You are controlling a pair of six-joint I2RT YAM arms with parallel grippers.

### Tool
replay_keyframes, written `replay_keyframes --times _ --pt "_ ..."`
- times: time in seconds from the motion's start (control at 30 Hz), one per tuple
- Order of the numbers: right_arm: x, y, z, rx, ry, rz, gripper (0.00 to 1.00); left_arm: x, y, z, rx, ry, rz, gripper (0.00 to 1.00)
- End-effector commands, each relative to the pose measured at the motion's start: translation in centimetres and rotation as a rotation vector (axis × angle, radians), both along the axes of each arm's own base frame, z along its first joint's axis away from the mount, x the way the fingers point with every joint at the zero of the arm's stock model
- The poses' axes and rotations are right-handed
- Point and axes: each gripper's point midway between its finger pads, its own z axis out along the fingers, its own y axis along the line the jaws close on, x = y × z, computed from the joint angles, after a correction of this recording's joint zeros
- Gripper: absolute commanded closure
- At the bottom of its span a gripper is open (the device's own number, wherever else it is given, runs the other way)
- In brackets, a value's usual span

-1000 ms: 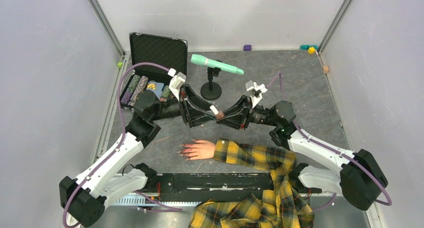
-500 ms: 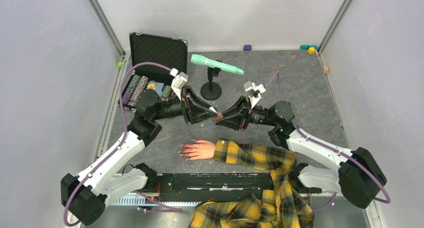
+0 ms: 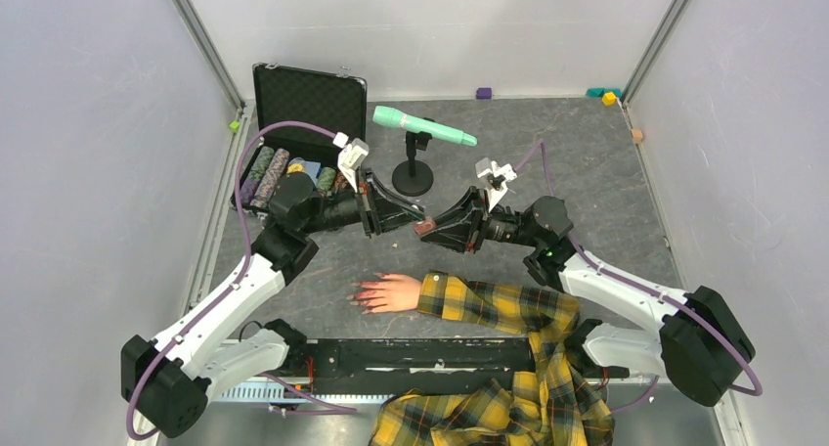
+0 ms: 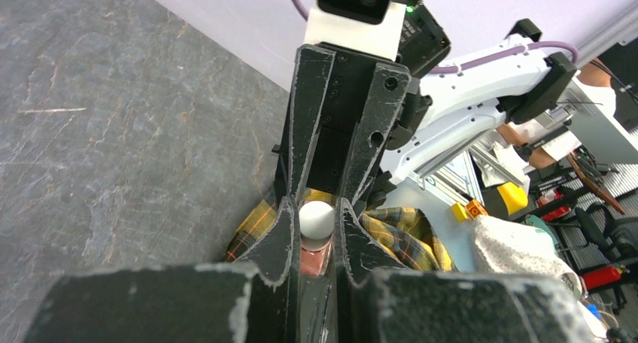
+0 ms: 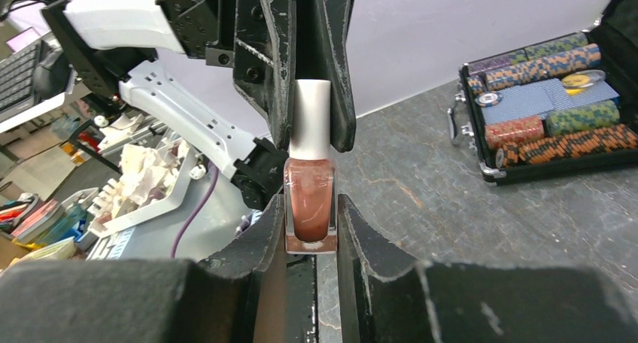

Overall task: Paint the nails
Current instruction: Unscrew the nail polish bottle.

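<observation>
Above the middle of the table, a small brownish-pink polish bottle (image 3: 424, 227) hangs between both grippers. My right gripper (image 5: 311, 215) is shut on its glass body (image 5: 310, 200). My left gripper (image 4: 316, 219) is shut on its white cap (image 4: 316, 217), facing the right gripper tip to tip. The pale mannequin hand (image 3: 391, 292) lies flat on the table in front of them, and the red-pink nails (image 3: 361, 294) point left. Its yellow plaid sleeve (image 3: 489, 306) runs right toward the near edge. Neither gripper touches the hand.
An open black case (image 3: 305, 99) with rows of poker chips (image 5: 549, 110) stands at the back left. Just behind the grippers a green microphone (image 3: 422, 126) rests on a black stand (image 3: 413, 180). Small coloured blocks (image 3: 606, 96) lie along the back wall.
My left gripper's fingers have closed onto the bottle's white cap. Both grippers and the bottle have shifted slightly toward the back. The hand has not moved.
</observation>
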Motion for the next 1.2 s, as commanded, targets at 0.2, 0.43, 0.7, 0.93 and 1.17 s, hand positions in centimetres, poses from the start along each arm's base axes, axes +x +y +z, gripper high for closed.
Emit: replay_keyframes --times 0.2,0.43,0.7,0.93,1.17 --pt "4.1 -1.1 1.0 0.022 -0.018 -0.285 1.00 0.7 -0.1 -0.9 0.051 0.043 0.047 0.98" --pt "5.4 -2.0 1.1 0.020 -0.041 -0.504 1.00 2.0 0.0 -2.5 0.105 0.093 0.114 0.98" --pt "6.4 -2.5 0.5 -0.097 -0.086 -0.790 1.00 2.9 -0.1 -4.5 0.173 0.158 0.156 0.98" --pt "6.7 -2.2 0.1 -0.223 -0.136 -1.011 1.00 3.5 -0.3 -6.6 0.259 0.214 0.191 0.98" --pt "6.8 -0.4 0.6 -0.289 -0.180 -1.143 1.00 4.3 0.1 -8.0 0.317 0.247 0.236 0.98"
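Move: The left hand, fingers pointing right, already pinches the white cap; the glass of the nail polish bottle lies about 4 cm below it and 1 cm back. The right hand, fingers pointing left, already grips that glass, with the cap some 4 cm above and about 1 cm ahead. From the left hand, the dummy hand lies on the table roughly 6 cm back, 7 cm left and 29 cm below, the mic stand about 20 cm ahead, 3 cm left and 22 cm below. Keeping their grips on cap and bottle, both hands travel together down and forward, about 5 to 6 cm down and 5 cm forward, the sinking mostly in the second half, above the table between dummy hand and mic stand. On the way the right wrist swings the bottle some 60 degrees clockwise, slowly at first and then faster, its fingers coming round from pointing left towards forward and dipping, while the left hand turns the cap modestly the other way, about 15 degrees counter-clockwise, and tips its fingertips down. ##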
